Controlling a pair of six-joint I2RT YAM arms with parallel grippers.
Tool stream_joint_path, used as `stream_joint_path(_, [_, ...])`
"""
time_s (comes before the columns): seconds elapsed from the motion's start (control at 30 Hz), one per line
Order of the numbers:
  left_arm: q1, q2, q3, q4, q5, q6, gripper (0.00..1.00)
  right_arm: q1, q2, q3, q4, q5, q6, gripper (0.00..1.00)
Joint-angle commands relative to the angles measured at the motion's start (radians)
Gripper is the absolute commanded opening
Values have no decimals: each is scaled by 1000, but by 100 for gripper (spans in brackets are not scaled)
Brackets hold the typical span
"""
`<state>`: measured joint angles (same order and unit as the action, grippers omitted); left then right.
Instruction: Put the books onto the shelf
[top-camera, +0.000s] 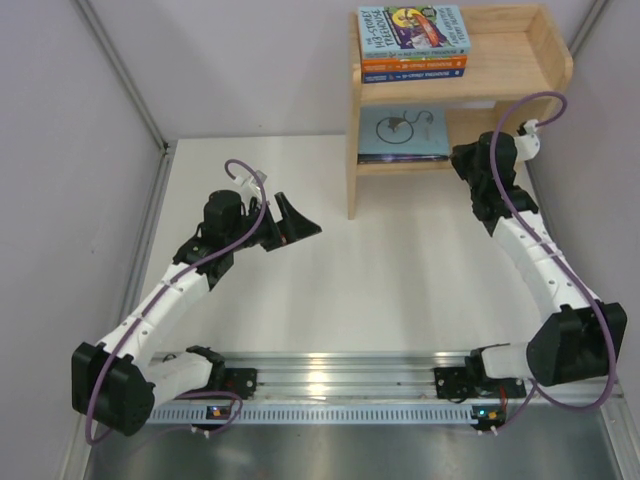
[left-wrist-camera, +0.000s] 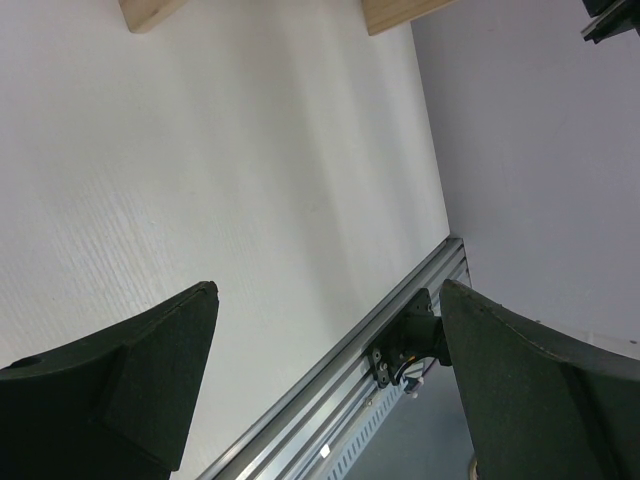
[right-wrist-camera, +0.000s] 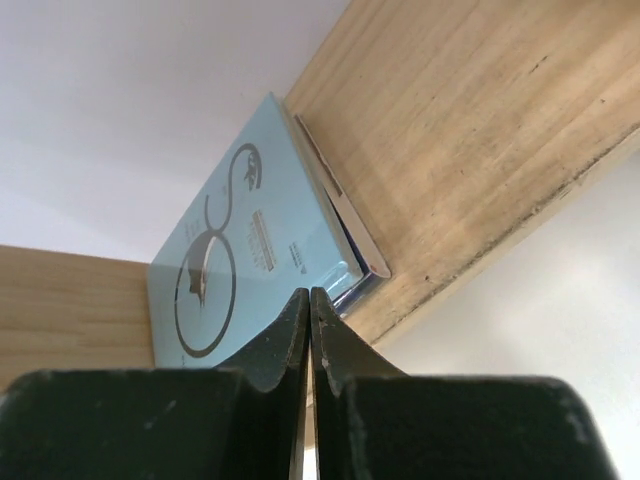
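The wooden shelf (top-camera: 510, 50) stands at the back right. Its top level carries a stack of books: light blue with a purple picture (top-camera: 414, 29), orange (top-camera: 413, 63), dark blue (top-camera: 413, 75). On the lower level a pale blue book with a line drawing (top-camera: 403, 132) (right-wrist-camera: 250, 250) lies on a dark book (top-camera: 400, 158) (right-wrist-camera: 350, 292). My right gripper (top-camera: 463, 158) (right-wrist-camera: 308, 292) is shut and holds nothing, its tips right at the near corner of the pale blue book. My left gripper (top-camera: 295, 225) (left-wrist-camera: 328, 290) hangs open over the bare table, left of the shelf.
The shelf's wooden board (right-wrist-camera: 480, 130) runs beside the lower books. Two shelf feet (left-wrist-camera: 400, 12) show at the top of the left wrist view. A metal rail (top-camera: 330, 375) crosses the near edge. Grey walls close in both sides.
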<state>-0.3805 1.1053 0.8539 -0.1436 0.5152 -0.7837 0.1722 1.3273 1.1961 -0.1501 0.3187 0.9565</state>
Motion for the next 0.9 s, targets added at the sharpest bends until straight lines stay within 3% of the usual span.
stream_joint_path(0.0, [-3,-22,30,12,3,14,97,-25,4,-6,122,43,50,0])
stream_joint_path(0.47, [-3,-27,11,27,9,0,97,-65,99,-49,339,7,30,0])
stream_joint_path(0.87, [-1,-30,-3,30,8,3,97,-94,197,5,353,-107,-10,0])
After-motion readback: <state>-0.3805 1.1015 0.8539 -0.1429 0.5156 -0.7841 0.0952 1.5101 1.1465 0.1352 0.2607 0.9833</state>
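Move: The light blue book, lying on the dark one on the lower shelf, has its middle about 8 cm ahead of the shut right hand, 11 cm to its left and 5 cm below it. The shelf's right side panel stands some 12 cm to that hand's right and 8 cm ahead. The Treehouse stack on the upper board is about 22 cm above that hand, 8 cm ahead and 11 cm left. From the left hand the light blue book lies roughly 25 cm ahead and 27 cm right, about level. No touch on the books can be made out as the right hand, fingers still shut, reaches into the lower shelf bay just past the right end of the two stacked books. It goes forward about 5 cm and, after a level start, sinks some 4 cm towards the board, easing a couple of centimetres to the right, away from their end. ##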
